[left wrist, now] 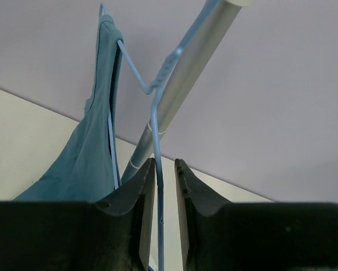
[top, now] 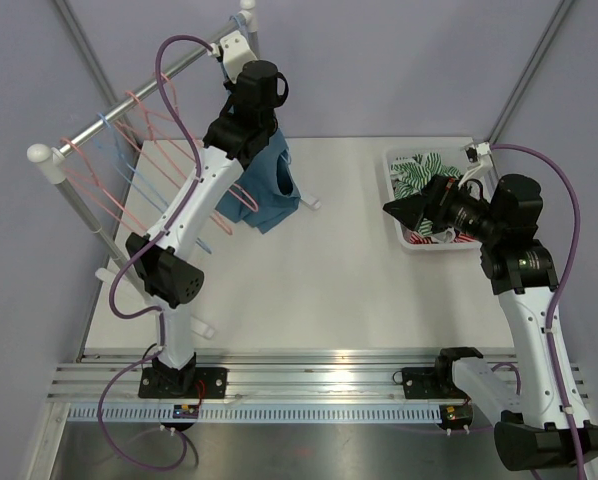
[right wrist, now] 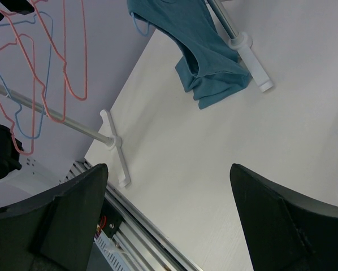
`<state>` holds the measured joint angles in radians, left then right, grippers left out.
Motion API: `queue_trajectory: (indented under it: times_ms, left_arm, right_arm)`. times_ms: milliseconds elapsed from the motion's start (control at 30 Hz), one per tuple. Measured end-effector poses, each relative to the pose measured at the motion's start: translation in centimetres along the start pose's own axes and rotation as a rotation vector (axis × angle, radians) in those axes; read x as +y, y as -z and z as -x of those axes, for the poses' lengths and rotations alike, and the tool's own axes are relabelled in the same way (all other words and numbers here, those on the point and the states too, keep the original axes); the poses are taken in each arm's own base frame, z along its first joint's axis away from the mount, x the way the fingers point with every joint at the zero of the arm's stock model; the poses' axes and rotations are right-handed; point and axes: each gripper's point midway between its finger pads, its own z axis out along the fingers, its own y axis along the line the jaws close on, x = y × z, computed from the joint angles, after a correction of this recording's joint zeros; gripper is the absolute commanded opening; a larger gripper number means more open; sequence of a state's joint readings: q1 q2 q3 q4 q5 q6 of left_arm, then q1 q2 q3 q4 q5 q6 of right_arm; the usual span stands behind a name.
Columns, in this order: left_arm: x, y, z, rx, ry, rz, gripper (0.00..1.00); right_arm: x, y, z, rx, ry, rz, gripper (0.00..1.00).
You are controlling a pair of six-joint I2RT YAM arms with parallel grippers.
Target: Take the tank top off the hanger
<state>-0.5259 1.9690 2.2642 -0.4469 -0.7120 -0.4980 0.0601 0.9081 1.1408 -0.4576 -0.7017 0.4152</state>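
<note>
A teal tank top (top: 269, 185) hangs on a blue wire hanger (left wrist: 155, 130) from the silver rail (top: 184, 60) at the back left. My left gripper (top: 247, 72) is raised at the rail just above the garment. In the left wrist view its fingers (left wrist: 165, 164) stand a narrow gap apart with the hanger wire between them, against the left finger and clear of the right one. The tank top (left wrist: 90, 147) hangs to the wire's left. My right gripper (top: 394, 208) is wide open and empty, in the air to the right of the garment (right wrist: 206, 51).
Several empty pink and blue hangers (top: 139, 150) hang further left on the rail. A white basket (top: 391, 182) with patterned clothes stands at the back right, behind my right gripper. The rack's white feet (top: 311, 203) (top: 201, 327) rest on the table.
</note>
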Motion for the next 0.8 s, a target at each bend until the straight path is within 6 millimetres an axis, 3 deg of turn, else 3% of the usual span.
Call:
queue_trajectory:
  times_ms: [67,133,200,267,500,800]
  left_arm:
    - [0.0,-0.1,-0.2,0.002,0.004,0.003,0.14]
    - [0.1,-0.3,-0.4,0.006,0.007,0.006,0.13]
    - [0.3,-0.4,-0.8,0.014,0.005,0.011,0.15]
    - [0.4,-0.5,-1.2,0.020,0.002,0.016,0.26]
    - [0.8,-1.0,-1.7,0.031,0.008,0.027,0.00]
    - [1.0,-1.2,-1.7,0.026,0.021,0.038,0.00]
  right_arm:
    - [0.0,0.0,0.0,0.000,0.000,0.000,0.96]
    - [0.0,0.0,0.0,0.000,0.000,-0.001,0.96]
    - [0.0,0.0,0.0,0.001,0.000,0.000,0.96]
    - [0.0,0.0,0.0,0.001,0.000,0.000,0.96]
    - [0.1,0.0,-0.1,0.003,0.005,0.003,0.96]
    - [0.1,0.0,-0.1,0.002,0.012,0.004,0.96]
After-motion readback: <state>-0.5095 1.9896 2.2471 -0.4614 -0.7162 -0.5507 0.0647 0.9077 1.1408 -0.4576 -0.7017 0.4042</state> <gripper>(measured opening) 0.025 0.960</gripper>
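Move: The blue hanger's bare near shoulder runs between the left hand's almost shut fingers, practically at the hand point. The tank top hangs from its other shoulder, its middle roughly 5 cm right, 2 cm back and 17 cm down; the rack's rod is about 3 cm ahead, 2 cm left and 10 cm above. From the right hand, the gripped stretch of hanger lies some 27 cm ahead, 30 cm left and 6 cm higher. The left hand sinks about 2 cm along the blue hanger's bare shoulder and closes fully, pinching the wire. ##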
